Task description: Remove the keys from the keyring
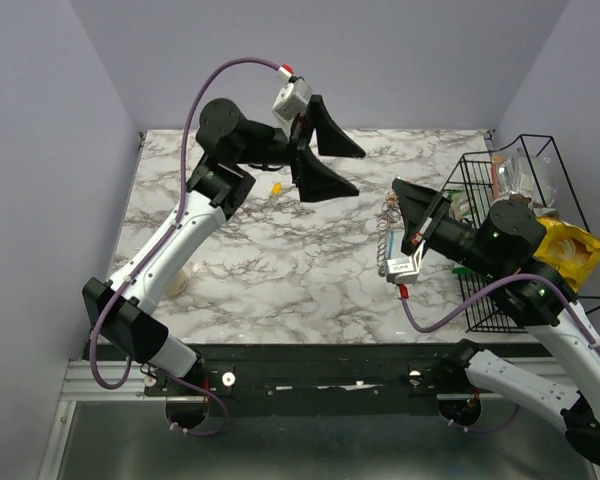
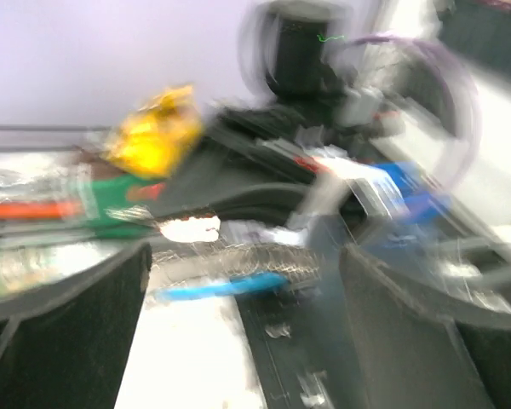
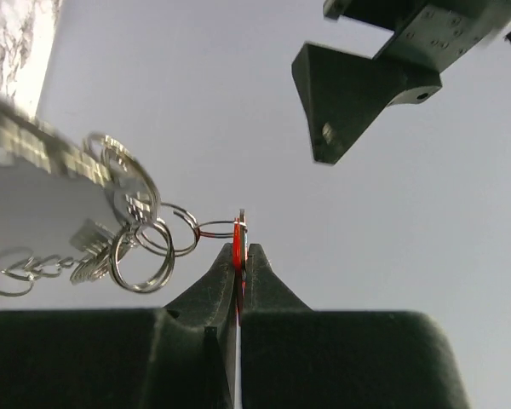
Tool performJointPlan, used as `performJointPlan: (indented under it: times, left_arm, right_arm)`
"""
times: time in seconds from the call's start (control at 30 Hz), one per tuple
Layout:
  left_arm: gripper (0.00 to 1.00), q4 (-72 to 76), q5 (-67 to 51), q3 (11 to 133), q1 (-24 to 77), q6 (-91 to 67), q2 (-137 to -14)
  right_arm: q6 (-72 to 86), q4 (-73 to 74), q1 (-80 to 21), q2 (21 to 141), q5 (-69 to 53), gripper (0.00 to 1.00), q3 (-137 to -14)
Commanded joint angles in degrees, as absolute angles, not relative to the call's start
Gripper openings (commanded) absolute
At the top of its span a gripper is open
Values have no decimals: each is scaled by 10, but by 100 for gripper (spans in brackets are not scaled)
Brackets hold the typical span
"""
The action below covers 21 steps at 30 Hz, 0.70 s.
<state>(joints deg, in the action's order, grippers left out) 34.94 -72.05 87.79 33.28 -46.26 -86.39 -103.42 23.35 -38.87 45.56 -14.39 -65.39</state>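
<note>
My right gripper (image 3: pixel 240 249) is shut on the thin red head of a key (image 3: pixel 239 230), held edge-on between the jaws. From the key a chain of small silver rings (image 3: pixel 145 251) runs left to the keyring (image 3: pixel 43 175), which hangs above the table (image 1: pixel 280 250). In the top view the ring cluster (image 1: pixel 387 243) dangles just left of the right gripper (image 1: pixel 412 222). My left gripper (image 1: pixel 325 160) is raised over the table's far middle, open and empty. Its own view is blurred and shows the keyring's blue part (image 2: pixel 217 287) ahead. A small yellow key (image 1: pixel 276 187) lies on the table below it.
A black wire basket (image 1: pixel 583 292) holding snack packets, one of them a yellow bag (image 1: pixel 572 250), stands at the table's right edge behind my right arm. A pale round object (image 1: pixel 176 283) sits by the left arm. Walls close in on the back and both sides.
</note>
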Motion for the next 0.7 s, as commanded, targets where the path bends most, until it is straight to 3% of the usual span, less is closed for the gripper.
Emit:
performJointPlan:
  times: [0.0,0.67]
  left_arm:
    - [99,-206,-501,979,351,-14,-841]
    - [99,-191,-484,986,381,2,-864]
  right_arm:
    - [-1017,222,-387,458,-138,1,-681]
    - [-1007,224,-387,471,-153,1,-674]
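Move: The rings joining the gripped key to the keyring hang about 7 cm right of the left hand point, some 5 cm below and about 1 cm back. The keyring plate hangs under them, roughly 6 cm to the left hand's right, 2 cm back and 9 cm down. From the right fingertips, which already pinch the red-marked key, those rings are about 1 cm ahead, 1 cm left and 2 cm lower. Swing the open left gripper about 5 cm forward, then sink it some 7 cm so its fingers come down from above the rings to roughly their height, ending forward and left of them. Turn the wrist some 20 degrees counter-clockwise and tip the fingers down to point rightward, still wide open. Keep the right gripper almost still, pinching the key. ##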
